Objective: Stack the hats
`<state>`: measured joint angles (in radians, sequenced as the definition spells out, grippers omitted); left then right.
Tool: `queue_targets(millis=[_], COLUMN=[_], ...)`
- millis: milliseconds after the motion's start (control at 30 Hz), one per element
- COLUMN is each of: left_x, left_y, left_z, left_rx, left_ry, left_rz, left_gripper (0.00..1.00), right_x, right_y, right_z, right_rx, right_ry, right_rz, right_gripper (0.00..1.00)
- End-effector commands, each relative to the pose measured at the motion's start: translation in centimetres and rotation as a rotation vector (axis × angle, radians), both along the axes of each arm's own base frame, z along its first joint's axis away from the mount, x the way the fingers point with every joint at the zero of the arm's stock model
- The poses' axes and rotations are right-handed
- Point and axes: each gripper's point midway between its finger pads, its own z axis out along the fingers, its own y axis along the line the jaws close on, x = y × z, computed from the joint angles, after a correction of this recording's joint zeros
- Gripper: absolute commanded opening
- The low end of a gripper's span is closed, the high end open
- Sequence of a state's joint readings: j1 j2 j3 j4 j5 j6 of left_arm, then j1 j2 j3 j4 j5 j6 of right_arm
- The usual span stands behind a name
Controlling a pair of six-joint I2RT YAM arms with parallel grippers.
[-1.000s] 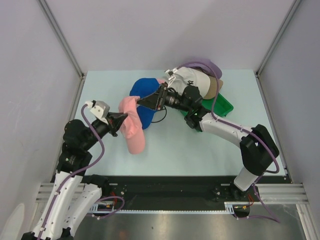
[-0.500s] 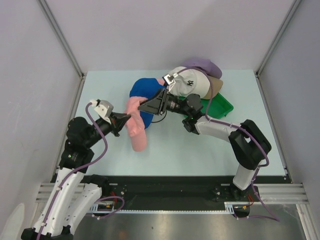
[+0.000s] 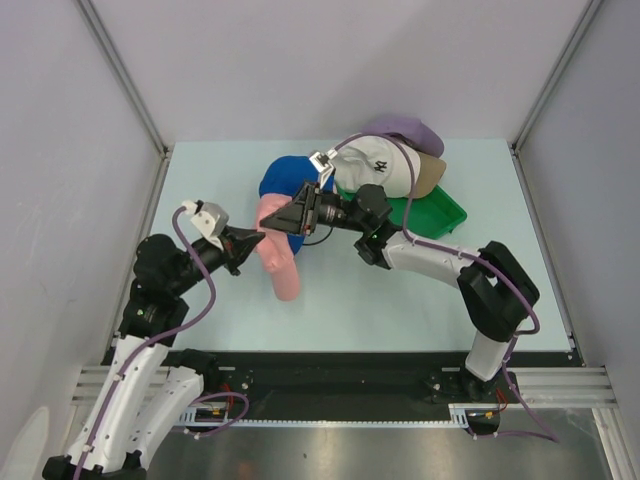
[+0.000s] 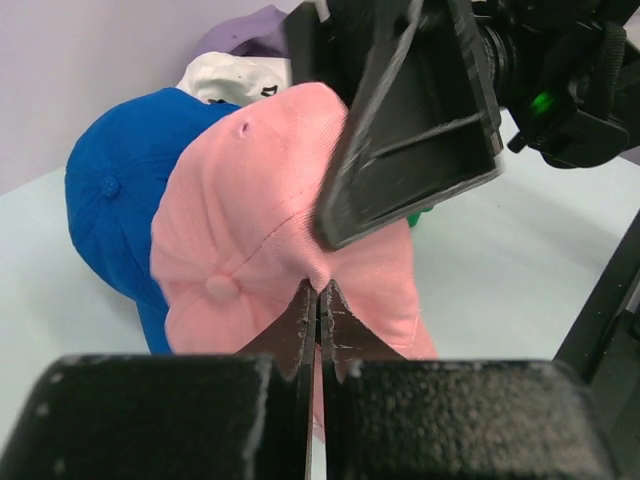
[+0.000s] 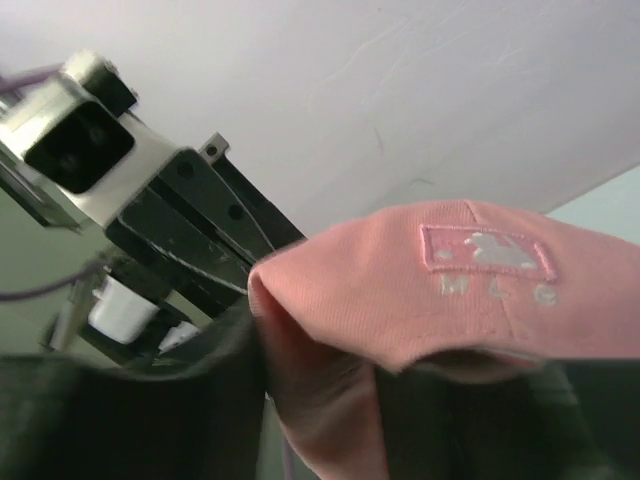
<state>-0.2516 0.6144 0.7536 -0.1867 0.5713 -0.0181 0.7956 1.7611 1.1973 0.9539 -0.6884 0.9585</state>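
The pink hat point(image 3: 280, 262) hangs between both grippers above the table, its crown point(image 4: 250, 230) facing the left wrist camera. My left gripper point(image 3: 258, 238) is shut on a pinch of its fabric point(image 4: 320, 290). My right gripper point(image 3: 272, 224) reaches in from the right, and a fold of the pink hat point(image 5: 450, 280) fills the gap between its fingers point(image 5: 320, 380). Just behind lies the blue hat point(image 3: 285, 175) point(image 4: 110, 190). The white hat point(image 3: 375, 165), tan hat point(image 3: 430, 175) and lavender hat point(image 3: 405, 128) are piled at the back right.
A green tray point(image 3: 445, 212) lies under the pile of hats at the back right. Grey walls with metal posts close in the table on three sides. The right arm stretches across the middle of the table.
The right gripper slid left and closed further on the pink hat. The hat moved right a little. The left gripper stayed shut.
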Motion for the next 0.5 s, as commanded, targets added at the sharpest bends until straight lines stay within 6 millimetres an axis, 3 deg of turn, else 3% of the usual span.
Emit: queue_targets(millis=[0,33,100,267,467], left_x=[1.6,1.9,2.9,3.9,4.3], left_y=[1.2,1.6,2.6,3.6,4.6], left_z=[1.1,1.1,0.5,0.1,0.1], left_rx=[0.001,0.004,0.017,0.027,0.031], left_ry=[-0.040,-0.034,-0.004,0.025,0.028], left_rz=[0.097,0.126,0.197,0.276,0.340], left_gripper=[0.00,0.00,0.00,0.00,0.00], right_x=[-1.0,-1.2,-1.8,-2.0,-2.0], right_y=[-1.0,-1.3,-2.3,-4.2,-6.8], right_z=[2.9,2.2,3.0,1.6,2.0], right_rx=[0.047,0.033,0.043,-0.015,-0.029], right_ry=[-0.090,-0.080,-0.100,-0.083,-0.081], right_rz=[-0.024,-0.026,-0.043,-0.102,-0.164], right_gripper=[0.25,0.16,0.12,0.13,0.18])
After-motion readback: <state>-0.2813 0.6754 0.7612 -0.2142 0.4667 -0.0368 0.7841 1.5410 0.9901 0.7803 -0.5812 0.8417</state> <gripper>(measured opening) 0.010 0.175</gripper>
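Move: The left hand still holds the pink hat's edge. The blue hat is about 13 cm ahead, 6 cm right and 20 cm below that hand; the white hat lies some 20 cm ahead, 22 cm right and 20 cm below it. For the right hand, already at the edge, the pink hat's middle is roughly 2 cm back, 2 cm right and 8 cm below. Right fingers close on the pink hat's edge, drawing it about 4 cm right and 2 down; left keeps hold, sinking 2. ##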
